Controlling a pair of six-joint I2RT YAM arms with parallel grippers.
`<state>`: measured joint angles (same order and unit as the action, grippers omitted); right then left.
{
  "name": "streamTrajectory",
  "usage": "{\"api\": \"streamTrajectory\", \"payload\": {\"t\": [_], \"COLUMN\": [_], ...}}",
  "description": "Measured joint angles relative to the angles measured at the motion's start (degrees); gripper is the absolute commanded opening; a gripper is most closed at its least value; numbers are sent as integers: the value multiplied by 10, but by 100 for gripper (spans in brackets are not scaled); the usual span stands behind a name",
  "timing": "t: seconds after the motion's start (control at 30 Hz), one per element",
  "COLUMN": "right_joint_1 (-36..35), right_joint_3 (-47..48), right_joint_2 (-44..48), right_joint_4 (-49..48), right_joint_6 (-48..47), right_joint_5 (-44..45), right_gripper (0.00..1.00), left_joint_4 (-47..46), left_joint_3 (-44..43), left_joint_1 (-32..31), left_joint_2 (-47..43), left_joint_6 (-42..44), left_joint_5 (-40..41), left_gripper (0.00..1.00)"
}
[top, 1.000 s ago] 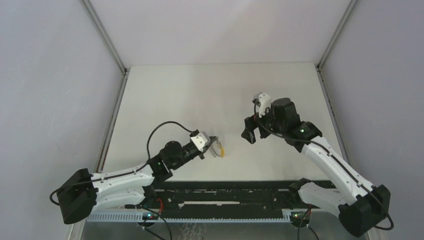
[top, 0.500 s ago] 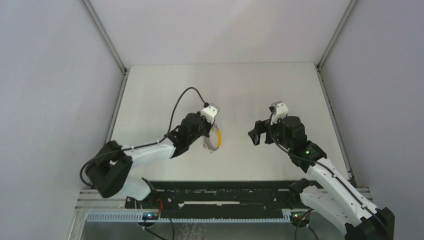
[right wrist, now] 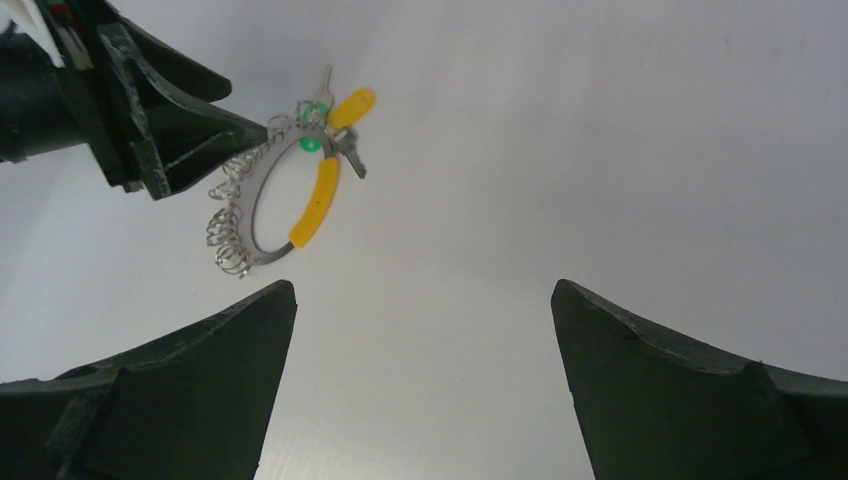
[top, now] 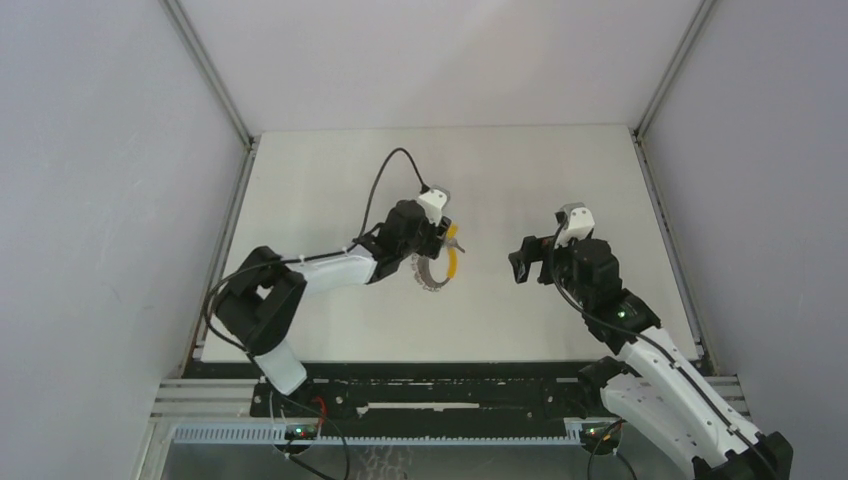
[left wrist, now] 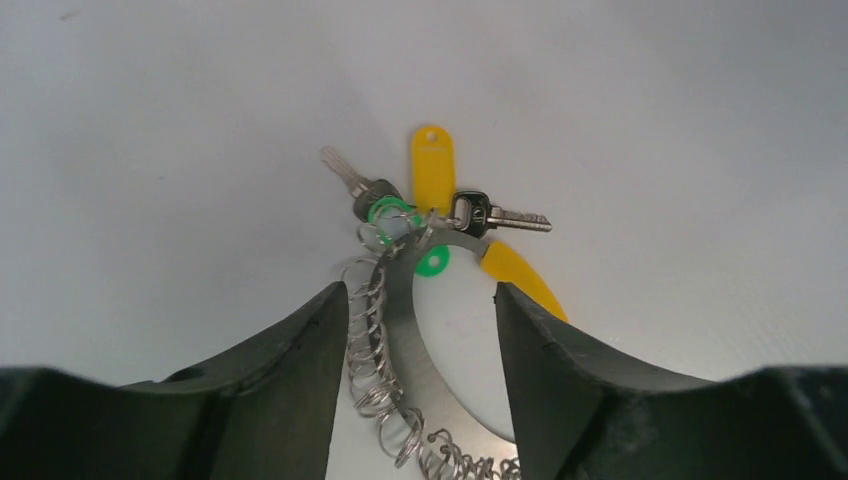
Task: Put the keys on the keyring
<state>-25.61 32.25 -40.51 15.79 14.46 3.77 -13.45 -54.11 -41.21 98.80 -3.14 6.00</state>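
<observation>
The keyring (top: 432, 272) is a grey metal band strung with several small wire rings and carrying a yellow sleeve (left wrist: 525, 285). It lies mid-table. My left gripper (top: 440, 250) has its jaws partly closed around the near arc of the keyring (left wrist: 405, 310), with the wire rings against the left finger (left wrist: 300, 380). At the ring's far end cluster two small keys, one with a green collar (left wrist: 385, 208) and one beside a yellow tag (left wrist: 432, 165). My right gripper (top: 522, 265) is open and empty, to the right of the ring. The keyring also shows in the right wrist view (right wrist: 262, 253).
The white table (top: 560, 170) is bounded by grey walls with metal corner posts at the back left and back right. A black rail runs along the near edge (top: 450, 385). The left arm's cable (top: 385, 175) loops above its wrist.
My left arm has swung away from me and to the right, and the keyring with its keys has travelled with it. My right gripper has shifted slightly right, still open.
</observation>
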Motion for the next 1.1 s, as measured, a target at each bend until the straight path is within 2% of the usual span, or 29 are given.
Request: {"api": "streamTrajectory", "payload": {"t": [0.1, 0.2, 0.3, 0.43, 0.57, 0.8, 0.97, 1.1], "right_joint_1": [0, 0, 0, 0, 1, 1, 1, 1], "right_joint_3": [0, 0, 0, 3, 33, 58, 58, 58], "right_joint_2": [22, 50, 81, 130, 183, 231, 231, 231], "right_joint_4": [3, 11, 27, 63, 111, 149, 169, 173], "right_joint_6": [3, 9, 12, 15, 16, 17, 18, 18], "right_joint_5": [8, 18, 25, 38, 54, 77, 89, 93], "right_gripper": [100, 100, 100, 100, 100, 100, 100, 100], "left_joint_4": [14, 29, 51, 116, 232, 363, 387, 411], "left_joint_3": [9, 40, 74, 112, 119, 119, 148, 163], "left_joint_1": [10, 30, 53, 73, 73, 73, 73, 73], "left_joint_2": [-49, -150, -265, -425, -596, -854, -945, -943], "left_joint_6": [-17, -42, -81, -145, -190, -169, -134, -117], "left_joint_5": [14, 35, 53, 84, 134, 213, 251, 253], "left_gripper": [73, 82, 99, 100, 100, 100, 100, 100]}}
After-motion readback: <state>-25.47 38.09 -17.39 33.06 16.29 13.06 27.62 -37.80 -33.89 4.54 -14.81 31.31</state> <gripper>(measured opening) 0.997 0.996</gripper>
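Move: The keyring already lies loose on the table under the half-open left fingers, its middle roughly 5 cm below the hand, level with it and about 1 cm to its right. The yellow tag sits some 8 cm ahead of that hand and 4 cm right; one key points outward about 9 cm ahead and 1 cm right, the other lies roughly 5 cm ahead and 6 cm right. From the right hand, the keyring is about 11 cm ahead, 20 cm left and 14 cm below. The left hand quits the keyring fast, rising and swinging left at first, then also drawing back, some 27 cm left, about 18 cm back and 22 cm higher by the end after sinking about 3 cm from its peak, while the fingers open from half to fully wide and the hand turns roughly 35 degrees counter-clockwise, its left side dipping and the fingers tilting up. The right hand, empty and still wide open, lifts about 7 cm and eases back and to its right, also away from the keyring. ##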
